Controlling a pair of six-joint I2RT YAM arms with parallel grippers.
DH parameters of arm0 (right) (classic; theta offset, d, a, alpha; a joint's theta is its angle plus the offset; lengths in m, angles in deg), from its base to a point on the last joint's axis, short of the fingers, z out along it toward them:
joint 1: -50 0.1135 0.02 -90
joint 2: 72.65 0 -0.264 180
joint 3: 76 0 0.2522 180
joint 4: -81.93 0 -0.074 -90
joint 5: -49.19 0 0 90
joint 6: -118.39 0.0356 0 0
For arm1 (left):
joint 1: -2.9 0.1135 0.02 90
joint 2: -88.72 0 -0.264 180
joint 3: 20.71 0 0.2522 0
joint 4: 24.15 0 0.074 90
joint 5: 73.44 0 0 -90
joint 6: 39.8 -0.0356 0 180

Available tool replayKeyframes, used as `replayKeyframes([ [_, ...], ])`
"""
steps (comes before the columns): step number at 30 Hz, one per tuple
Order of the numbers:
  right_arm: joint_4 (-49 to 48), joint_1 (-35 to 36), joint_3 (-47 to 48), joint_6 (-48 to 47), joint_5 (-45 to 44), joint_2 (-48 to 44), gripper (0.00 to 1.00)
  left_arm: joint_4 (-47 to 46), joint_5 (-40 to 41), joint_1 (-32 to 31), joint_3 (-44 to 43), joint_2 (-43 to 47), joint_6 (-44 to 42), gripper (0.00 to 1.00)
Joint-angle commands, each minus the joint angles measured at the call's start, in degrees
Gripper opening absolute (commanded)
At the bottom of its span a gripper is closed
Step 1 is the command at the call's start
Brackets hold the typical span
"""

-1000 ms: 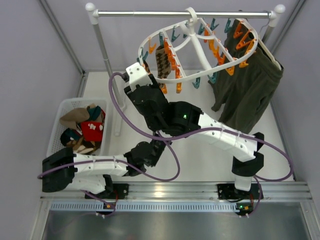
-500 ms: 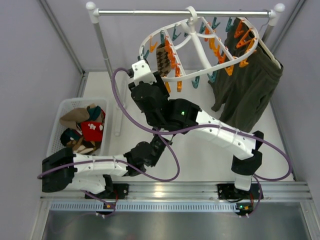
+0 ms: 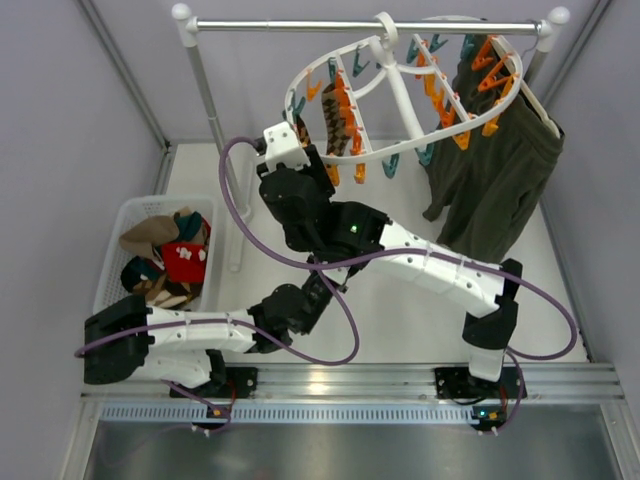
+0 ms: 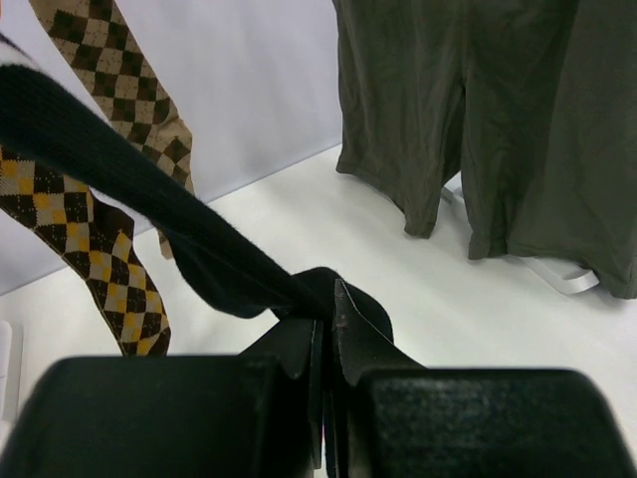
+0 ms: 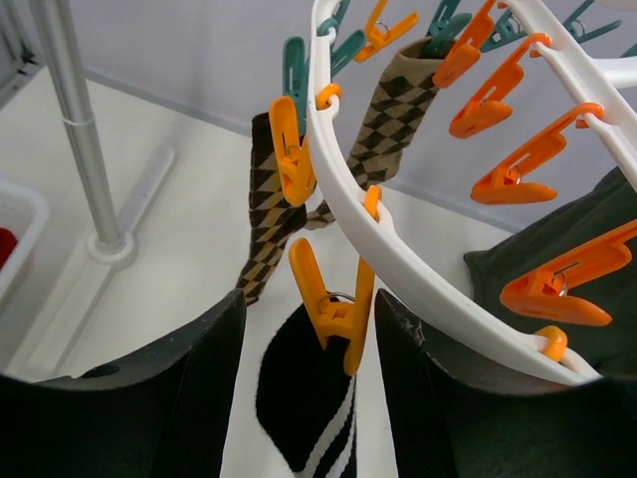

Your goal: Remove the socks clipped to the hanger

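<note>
The round white hanger [image 3: 400, 150] hangs from the rail, tilted. In the right wrist view my right gripper [image 5: 311, 309] is open, its fingers either side of an orange clip [image 5: 333, 314] under the hanger's rim [image 5: 398, 254]. That clip holds a black sock with white stripes [image 5: 299, 398]. My left gripper [image 4: 328, 299] is shut on the lower end of this black sock [image 4: 119, 159], which stretches up and left. Two brown-tan argyle socks [image 5: 274, 224] [image 5: 398, 110] hang clipped beside it. From above, the right gripper [image 3: 295, 140] is at the hanger's near-left rim; the left gripper is hidden under the right arm.
A white basket [image 3: 118, 215] at the left holds several loose socks. Dark olive shorts [image 3: 490, 190] hang at the right of the rail [image 3: 300, 27]. The rail's left post [image 5: 80, 129] stands close to the right gripper.
The right gripper has sunk slightly to the hanger's rim. The hanger has swung and tipped, its argyle socks shifting right. The left arm has barely moved.
</note>
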Motion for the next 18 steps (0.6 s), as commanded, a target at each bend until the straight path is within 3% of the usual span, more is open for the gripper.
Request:
replayKeyframes([
  [1, -7.9, -1.2, -2.6, -3.9, -5.4, -1.1, 0.52, -3.1, -0.9, -0.5, -1.1, 0.0, 0.3, 0.00],
  [8, -12.8, -1.4, -5.2, -6.7, -7.8, -1.1, 0.49, -3.1, 0.0, -0.9, -1.9, -0.5, 0.0, 0.00],
  [14, -17.4, -2.3, -5.4, -9.6, -7.5, -0.5, 0.39, -3.0, 0.8, -1.5, -1.9, -0.6, -0.6, 0.00],
  [16, -17.3, -3.0, -4.2, -9.8, -7.1, 0.2, 0.31, -3.1, 2.0, -1.5, -1.8, -0.3, -0.6, 0.00],
  [18, -17.2, -3.3, -3.5, -9.8, -5.9, 1.0, 0.09, -3.1, 3.2, -1.5, -1.6, 0.0, -0.6, 0.00],
])
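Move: The orange clip holding the black sock hangs between the right hand's open fingers, about 2 cm ahead, 1 cm right and 1 cm below. The argyle sock hangs some 14 cm ahead, 6 cm left and 5 cm below this hand, the tan checkered sock roughly 19 cm ahead and 2 cm right. For the left hand, already gripping the black sock, the clip is about 15 cm ahead, 1 cm left and 14 cm up. The right hand eases about 2 cm forward and slightly right, pinching the orange clip; left keeps the black sock. ##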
